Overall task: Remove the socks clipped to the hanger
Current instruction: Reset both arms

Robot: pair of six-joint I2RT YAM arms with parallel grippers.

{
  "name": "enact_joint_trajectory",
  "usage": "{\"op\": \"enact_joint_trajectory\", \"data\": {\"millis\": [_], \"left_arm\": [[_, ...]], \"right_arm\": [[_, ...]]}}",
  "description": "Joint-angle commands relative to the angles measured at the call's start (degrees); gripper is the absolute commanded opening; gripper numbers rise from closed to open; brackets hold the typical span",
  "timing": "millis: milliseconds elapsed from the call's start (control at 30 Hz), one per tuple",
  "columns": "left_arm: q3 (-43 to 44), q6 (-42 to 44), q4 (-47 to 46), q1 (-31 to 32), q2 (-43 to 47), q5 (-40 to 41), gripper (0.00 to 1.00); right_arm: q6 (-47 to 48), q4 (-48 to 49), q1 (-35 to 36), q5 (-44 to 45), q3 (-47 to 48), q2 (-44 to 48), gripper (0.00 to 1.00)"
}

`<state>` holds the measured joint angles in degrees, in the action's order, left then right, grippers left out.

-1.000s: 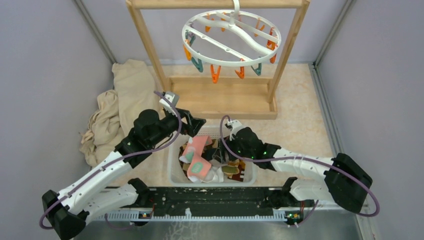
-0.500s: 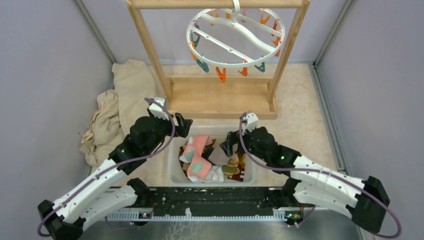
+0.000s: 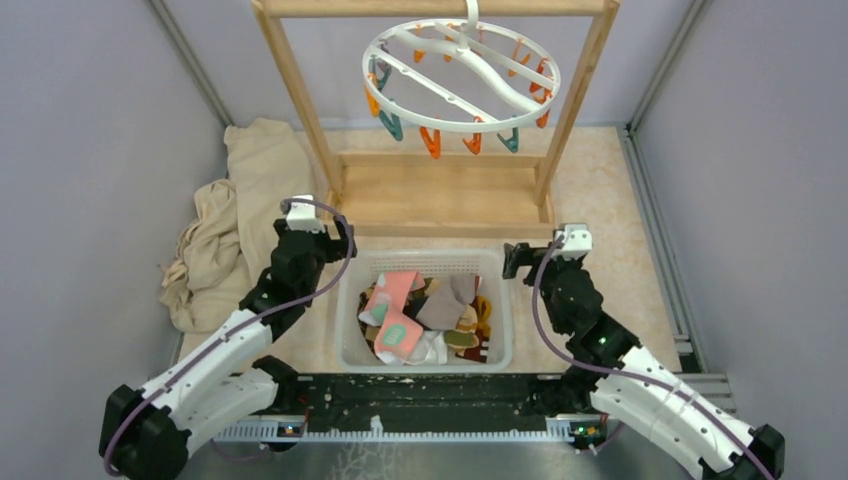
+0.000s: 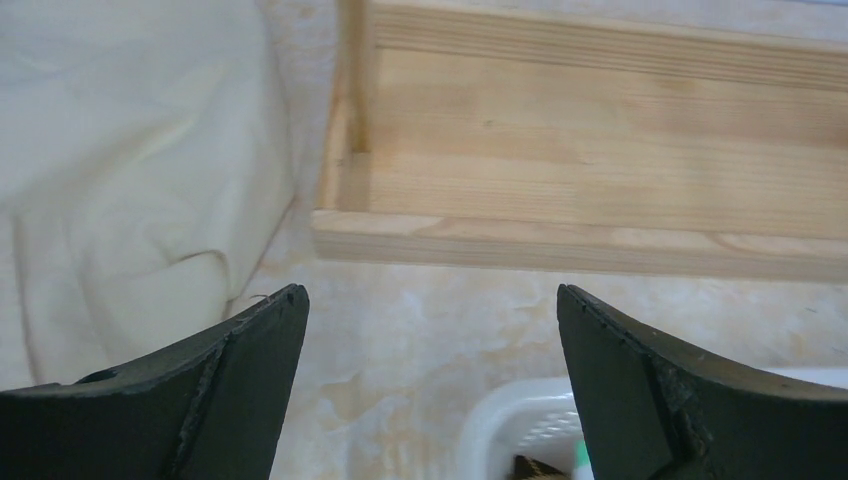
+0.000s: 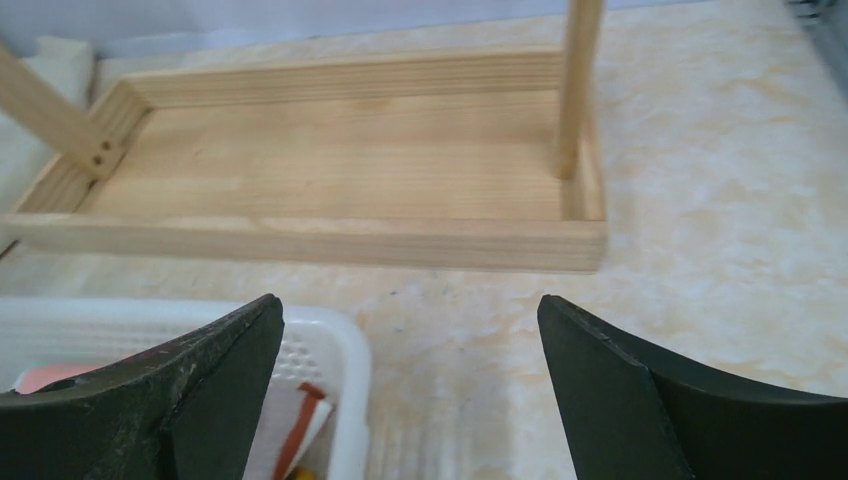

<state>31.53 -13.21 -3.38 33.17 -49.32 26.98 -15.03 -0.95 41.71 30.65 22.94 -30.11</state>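
The white round hanger (image 3: 462,75) hangs from the wooden frame, and its orange and teal clips (image 3: 431,141) dangle with nothing on them. The socks (image 3: 392,298) lie piled in the white basket (image 3: 346,300), a grey one (image 3: 447,300) on top. A red-white striped sock (image 5: 290,430) shows at the basket's corner in the right wrist view. My left gripper (image 3: 343,236) (image 4: 430,290) is open and holds nothing, at the basket's far left corner. At the far right corner my right gripper (image 3: 517,258) (image 5: 408,300) is open too, also with nothing in it.
The wooden frame's base tray (image 3: 440,195) (image 4: 600,170) (image 5: 340,160) lies just beyond both grippers, with its posts rising at each end. A cream cloth (image 3: 235,215) (image 4: 120,180) is heaped at the left. Grey walls close in both sides.
Both arms have pulled back from over the basket to its far corners. The right gripper opened and a grey sock still lies in the basket. The hanger is swinging.
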Motion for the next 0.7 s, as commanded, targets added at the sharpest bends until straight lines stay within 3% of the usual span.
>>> {"op": "enact_joint_trajectory", "data": {"millis": [0, 267, 467, 567, 667], "left_arm": [[-7.4, 3.1, -15.0, -7.5, -1.8, 0.3, 0.99], [-16.7, 12.7, -33.9, -16.4, -7.7, -5.1, 0.99], [-21.2, 18.3, -45.5, -19.4, -15.6, -11.0, 0.99], [-21.6, 18.4, -50.0, -21.6, -21.5, -13.5, 0.99], [-18.9, 18.5, -46.9, -22.8, -23.8, -17.1, 0.99]], "right_arm": [[8.2, 9.8, -2.8, 11.3, -4.6, 4.4, 0.99], [14.7, 23.4, -8.4, 17.3, -15.0, 5.6, 0.98], [20.1, 38.0, -13.6, 14.5, -23.0, 5.2, 0.99], [18.6, 47.0, -18.3, 11.4, -26.6, -0.6, 0.99], [17.0, 56.7, -23.3, 8.3, -28.7, -9.0, 0.98]]}}
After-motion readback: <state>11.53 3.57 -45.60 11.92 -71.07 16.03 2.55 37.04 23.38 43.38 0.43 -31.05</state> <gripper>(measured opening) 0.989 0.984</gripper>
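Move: Both hands are empty and wide open. From the left gripper, the sock basket's middle lies about 20 cm right, 9 cm back and 14 cm below; the stand's near left corner is some 11 cm ahead and 2 cm left, the beige cloth roughly 13 cm ahead and 22 cm left. From the right gripper, the basket is about 24 cm left, 4 cm back; the stand's near right corner 16 cm ahead, 6 cm right. Bring both open grippers outward, away from the sock basket. Swing the left one about 9 cm left towards the beige cloth, then mostly sink it, 11 cm down in all and slightly forward, rolling its left side up. Sweep the right one some 13 cm right and a little down, yawing about 30 degrees clockwise with a slight tip up. Touch nothing. ##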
